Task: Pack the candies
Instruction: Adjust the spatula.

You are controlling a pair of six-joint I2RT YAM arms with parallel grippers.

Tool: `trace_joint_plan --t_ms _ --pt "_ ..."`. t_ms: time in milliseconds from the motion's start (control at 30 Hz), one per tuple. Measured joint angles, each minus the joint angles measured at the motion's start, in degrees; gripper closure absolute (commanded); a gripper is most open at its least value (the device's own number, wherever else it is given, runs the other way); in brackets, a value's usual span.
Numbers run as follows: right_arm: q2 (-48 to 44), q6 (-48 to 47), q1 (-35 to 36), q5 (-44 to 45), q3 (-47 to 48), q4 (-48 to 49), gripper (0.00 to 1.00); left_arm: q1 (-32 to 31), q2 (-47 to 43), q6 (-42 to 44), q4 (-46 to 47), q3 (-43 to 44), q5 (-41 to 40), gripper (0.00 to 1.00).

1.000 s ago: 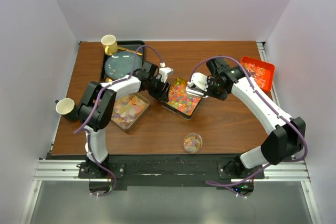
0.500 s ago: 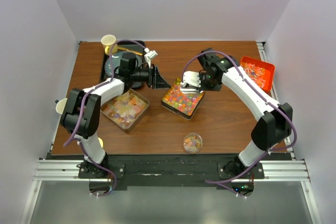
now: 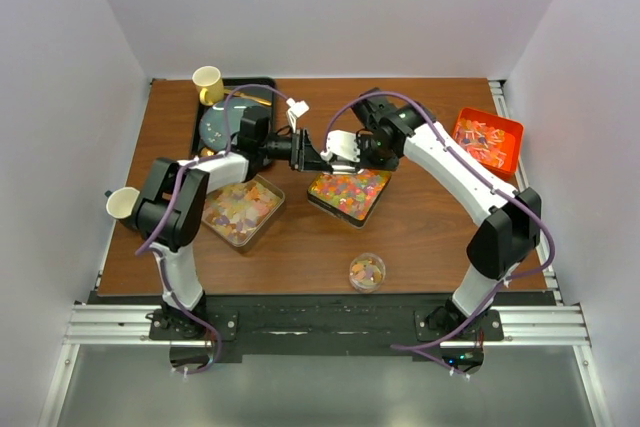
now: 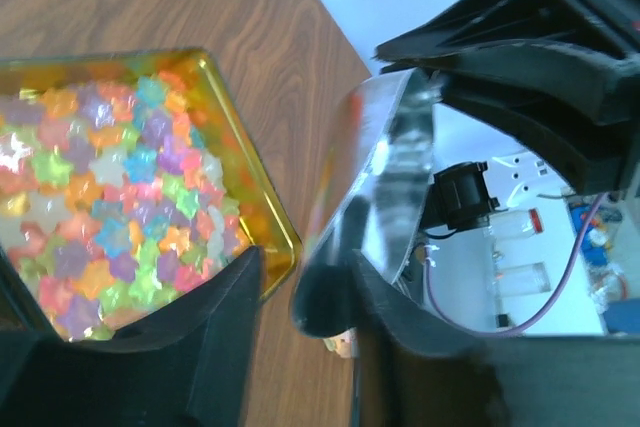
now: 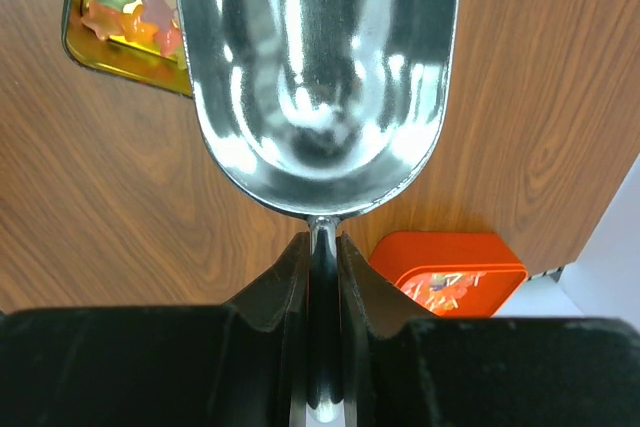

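Observation:
My right gripper is shut on the handle of the metal scoop, whose bowl shows no candies. The scoop hangs over the far part of the gold tin of bright multicolour star candies. My left gripper meets it from the left. In the left wrist view the scoop's front lip lies between the left gripper's parted fingers, with a gap to the left finger. The star candies fill the tin below.
A clear tray of pastel candies sits at the left. An orange tray of red-white candies is at the right. A small round jar stands near the front. A black tray and yellow cup stand at the back left, and another cup at the left edge.
The right gripper carried the scoop back and left, still over the tin. The left gripper swung up to the scoop's mouth, its jaws narrowing.

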Motion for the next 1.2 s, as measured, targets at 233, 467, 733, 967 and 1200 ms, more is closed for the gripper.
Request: trace_joint_plan --t_ms 233,467,733,967,1200 --pt "0.1 1.4 1.0 -1.3 0.0 -0.3 1.0 0.0 1.9 -12.2 18.4 -1.7 3.7 0.93" --pt "-2.3 3.4 -0.4 -8.1 -3.7 1.1 0.52 0.2 6.3 -24.1 33.0 -4.2 6.9 1.0" --pt "-10.2 8.5 -14.3 -27.8 -6.1 4.2 0.5 0.2 6.3 -27.1 36.5 -4.2 7.1 1.0" --pt "-11.7 11.2 -15.0 -38.0 -7.6 7.1 0.5 0.4 6.3 -25.9 34.9 -4.2 9.3 1.0" --pt "-6.8 10.8 -14.6 -41.4 -6.9 6.5 0.52 0.4 6.3 -24.1 32.2 -4.2 10.0 1.0"
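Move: The spatula, its handle in the right fingers, has its middle about 4 cm right of the left hand and 1 cm higher, level fore and aft; from the right hand it lies some 6 cm left, at the same height and level fore and aft. The gold candy tray sits roughly 14 cm below the left hand, 3 cm back and 6 cm right. The clear tray lies 21 cm left of the left hand, 7 cm back, equally low. Left hand, easing back 2 cm, pinches the blade; right releases the handle, backs 3 cm and tilts leftward. ##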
